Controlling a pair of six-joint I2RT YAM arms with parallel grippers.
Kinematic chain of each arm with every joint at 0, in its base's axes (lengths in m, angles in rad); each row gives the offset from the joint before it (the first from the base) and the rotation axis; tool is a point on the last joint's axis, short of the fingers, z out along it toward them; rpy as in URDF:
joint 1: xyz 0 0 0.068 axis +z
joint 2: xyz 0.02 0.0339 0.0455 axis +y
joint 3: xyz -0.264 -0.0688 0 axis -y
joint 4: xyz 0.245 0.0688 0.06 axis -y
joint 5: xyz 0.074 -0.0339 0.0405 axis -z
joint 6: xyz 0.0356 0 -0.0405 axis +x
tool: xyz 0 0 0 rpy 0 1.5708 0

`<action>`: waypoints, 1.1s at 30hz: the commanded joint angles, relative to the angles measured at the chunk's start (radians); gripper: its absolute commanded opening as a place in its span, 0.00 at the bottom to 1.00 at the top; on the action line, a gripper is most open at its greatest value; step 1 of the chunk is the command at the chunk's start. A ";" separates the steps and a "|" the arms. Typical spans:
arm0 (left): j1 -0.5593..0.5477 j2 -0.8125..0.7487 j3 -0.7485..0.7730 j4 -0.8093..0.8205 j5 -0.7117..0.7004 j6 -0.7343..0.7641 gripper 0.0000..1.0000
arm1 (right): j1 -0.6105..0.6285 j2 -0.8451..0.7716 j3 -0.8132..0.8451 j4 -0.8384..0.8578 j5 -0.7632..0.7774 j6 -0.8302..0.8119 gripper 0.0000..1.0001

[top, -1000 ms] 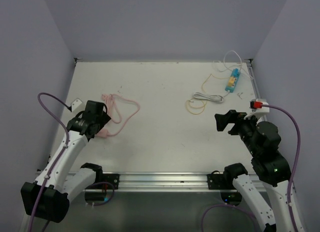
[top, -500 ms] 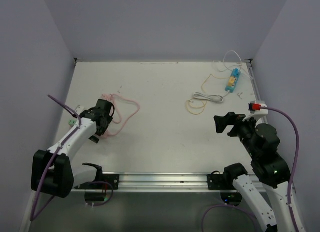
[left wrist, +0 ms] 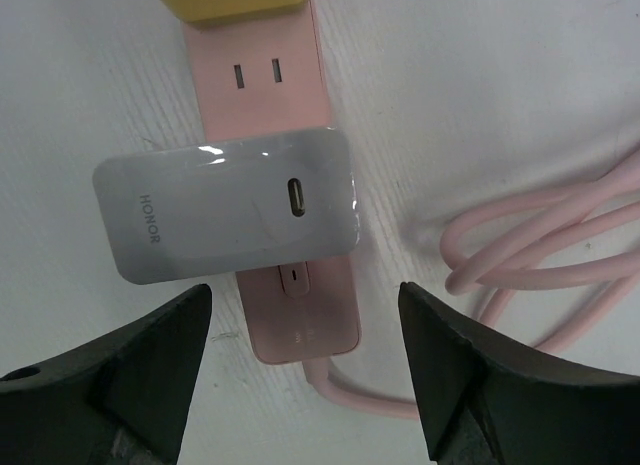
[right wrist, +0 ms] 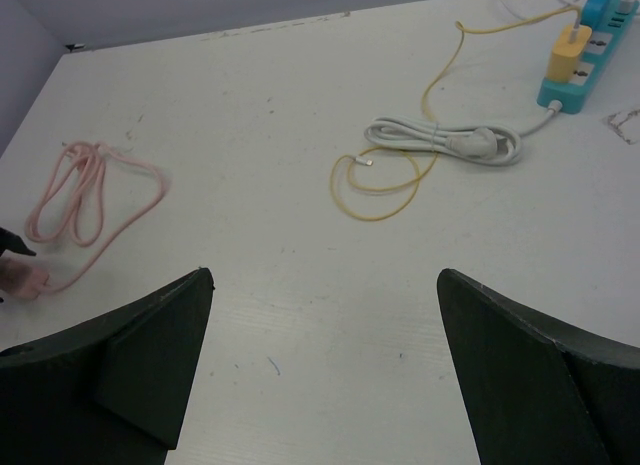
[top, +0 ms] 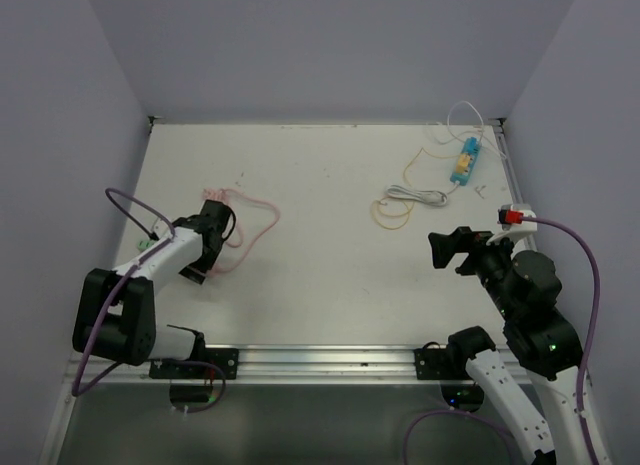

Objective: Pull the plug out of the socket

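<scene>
In the left wrist view a pink socket strip (left wrist: 290,315) lies flat on the white table. A grey plug (left wrist: 225,220) marked HONOR sits in it, and a yellow plug (left wrist: 228,0) shows at the top edge. My left gripper (left wrist: 303,290) is open just above the strip's cable end, one finger on each side and both clear of it. From above, the left gripper (top: 205,247) hides most of the strip. The pink cable (top: 245,220) coils beside it. My right gripper (top: 446,248) hangs open over the table's right half, holding nothing.
A blue power strip (top: 463,163) carrying a yellow plug lies at the back right. A bundled white cable (top: 415,195) and a thin yellow cable (top: 392,213) lie just in front of it. The table's right edge runs close to them.
My left arm has folded in and lowered onto the pink strip, and its jaws have narrowed a little. The right arm has not moved.
</scene>
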 commanded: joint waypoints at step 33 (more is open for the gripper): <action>-0.672 0.467 0.440 0.038 0.119 0.455 0.38 | 0.007 -0.008 0.028 -0.002 0.013 -0.023 0.99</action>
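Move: The cord end of the pink socket lies right between my open left fingers, about 2 cm below them, with no offset ahead or sideways. From my left hand, the white plug is some 6 cm to the left and 2 cm ahead, the yellow plug about 11 cm left and 3 cm ahead, and the bundled pink cord roughly 11 cm ahead and 2 cm right. From my right hand that cord end lies about 48 cm left, 4 cm ahead and 26 cm lower. I lower my left hand about 2 cm and close the fingers partway, pinching the pink socket by its cord end. Keeping that grip, I drag the socket roughly 20 cm to my right, slowly at first and then fast, almost level over the table, turning the hand some 50 degrees clockwise as it goes. ##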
